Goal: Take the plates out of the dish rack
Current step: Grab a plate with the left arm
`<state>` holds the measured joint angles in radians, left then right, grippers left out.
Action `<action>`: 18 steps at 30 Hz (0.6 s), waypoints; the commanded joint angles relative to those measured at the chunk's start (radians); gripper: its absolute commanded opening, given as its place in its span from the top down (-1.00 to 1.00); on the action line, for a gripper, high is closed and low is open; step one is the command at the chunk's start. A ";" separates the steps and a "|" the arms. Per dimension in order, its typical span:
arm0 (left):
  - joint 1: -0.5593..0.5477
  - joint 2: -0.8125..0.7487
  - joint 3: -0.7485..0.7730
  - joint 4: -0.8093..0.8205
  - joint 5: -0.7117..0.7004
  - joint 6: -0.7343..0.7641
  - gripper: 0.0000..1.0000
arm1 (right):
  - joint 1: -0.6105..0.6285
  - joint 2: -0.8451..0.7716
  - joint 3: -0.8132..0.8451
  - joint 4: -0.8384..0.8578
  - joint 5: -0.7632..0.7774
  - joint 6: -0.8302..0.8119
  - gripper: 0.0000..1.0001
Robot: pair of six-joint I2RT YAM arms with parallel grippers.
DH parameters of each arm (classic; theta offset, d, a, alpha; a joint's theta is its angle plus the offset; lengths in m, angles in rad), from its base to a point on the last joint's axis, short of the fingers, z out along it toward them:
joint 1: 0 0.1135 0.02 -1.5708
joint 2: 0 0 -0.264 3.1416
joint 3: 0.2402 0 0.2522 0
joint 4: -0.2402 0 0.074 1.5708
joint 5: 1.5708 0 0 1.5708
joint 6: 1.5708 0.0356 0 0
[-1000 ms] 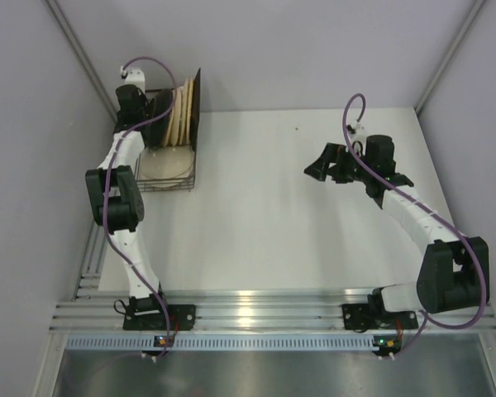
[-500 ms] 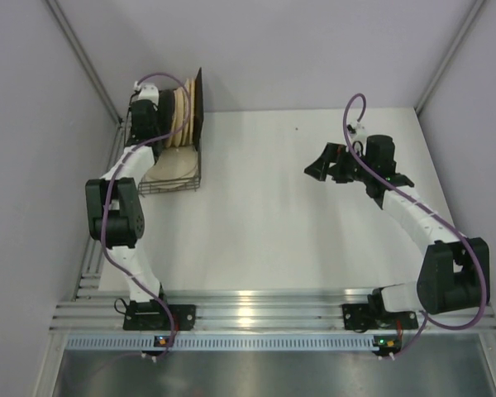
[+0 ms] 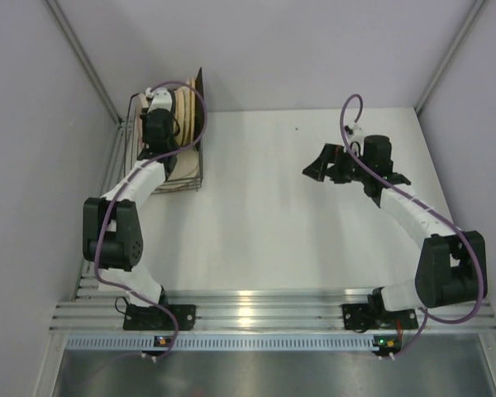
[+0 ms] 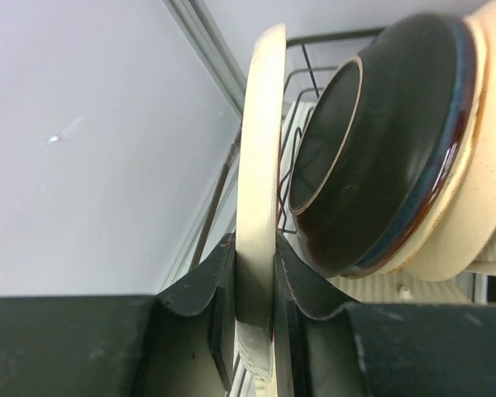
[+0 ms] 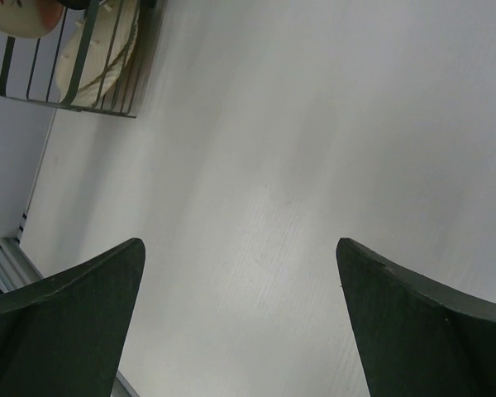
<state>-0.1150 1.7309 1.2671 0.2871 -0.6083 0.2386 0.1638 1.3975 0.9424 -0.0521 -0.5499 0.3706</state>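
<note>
The dish rack (image 3: 190,175), a dark wire basket, stands at the table's far left corner. Several plates stand on edge in it: tan and cream ones (image 3: 183,112) and a dark one (image 3: 197,98) at the right end. A pale plate (image 3: 178,172) lies flat in the rack's near half. My left gripper (image 3: 155,124) is over the rack, shut on the rim of an upright cream plate (image 4: 259,149). Right beside it is a dark brown plate with a teal band (image 4: 380,157). My right gripper (image 3: 318,165) hovers open over bare table at the right, nothing between its fingers (image 5: 83,298).
Grey walls close in the left, back and right sides, and the rack sits tight against the left wall. The right wrist view shows the rack's wires (image 5: 70,78) far off at its upper left. An aluminium rail (image 3: 256,310) carries both arm bases along the near edge.
My left wrist has swung rightward and nearer, from the rack's far left corner to over the rack, keeping the same narrow jaw gap. The right arm has barely moved.
</note>
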 commanded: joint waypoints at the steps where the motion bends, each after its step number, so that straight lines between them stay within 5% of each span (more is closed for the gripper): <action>1: -0.043 -0.148 0.005 0.250 0.030 -0.076 1.00 | 0.016 0.011 0.033 0.070 -0.035 0.013 -0.99; 13: -0.051 -0.324 -0.060 0.167 0.309 -0.586 1.00 | 0.016 -0.022 -0.007 0.231 -0.153 0.089 -0.99; 18: -0.067 -0.384 -0.113 0.191 0.392 -0.663 1.00 | 0.016 -0.041 -0.014 0.264 -0.185 0.105 -0.99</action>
<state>-0.1505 1.4204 1.1744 0.3161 -0.3595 -0.2718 0.1661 1.4014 0.9337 0.1135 -0.6861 0.4557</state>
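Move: The left hand already pinches a plate by its near edge, at the rack's left side; the plate's middle is about 6 cm ahead, 3 cm to the left and 2 cm above. The black bowl stands about 4 cm ahead and 7 cm to the right, with the upright plates roughly 11 cm right and 4 cm ahead. From the idle right hand the held plate lies some 44 cm left, 15 cm farther out and 5 cm higher. Upward goes the left hand, about 11 cm, easing back 4 cm and swinging 7 cm to the right, mostly late in the rise, lifting the pinched plate up from beside the black bowl. The wrist rolls some 30 degrees, left side down, while the fingers tip up and turn a little clockwise; the grip stays unchanged. The open, empty right hand drifts a few centimetres up and left. ##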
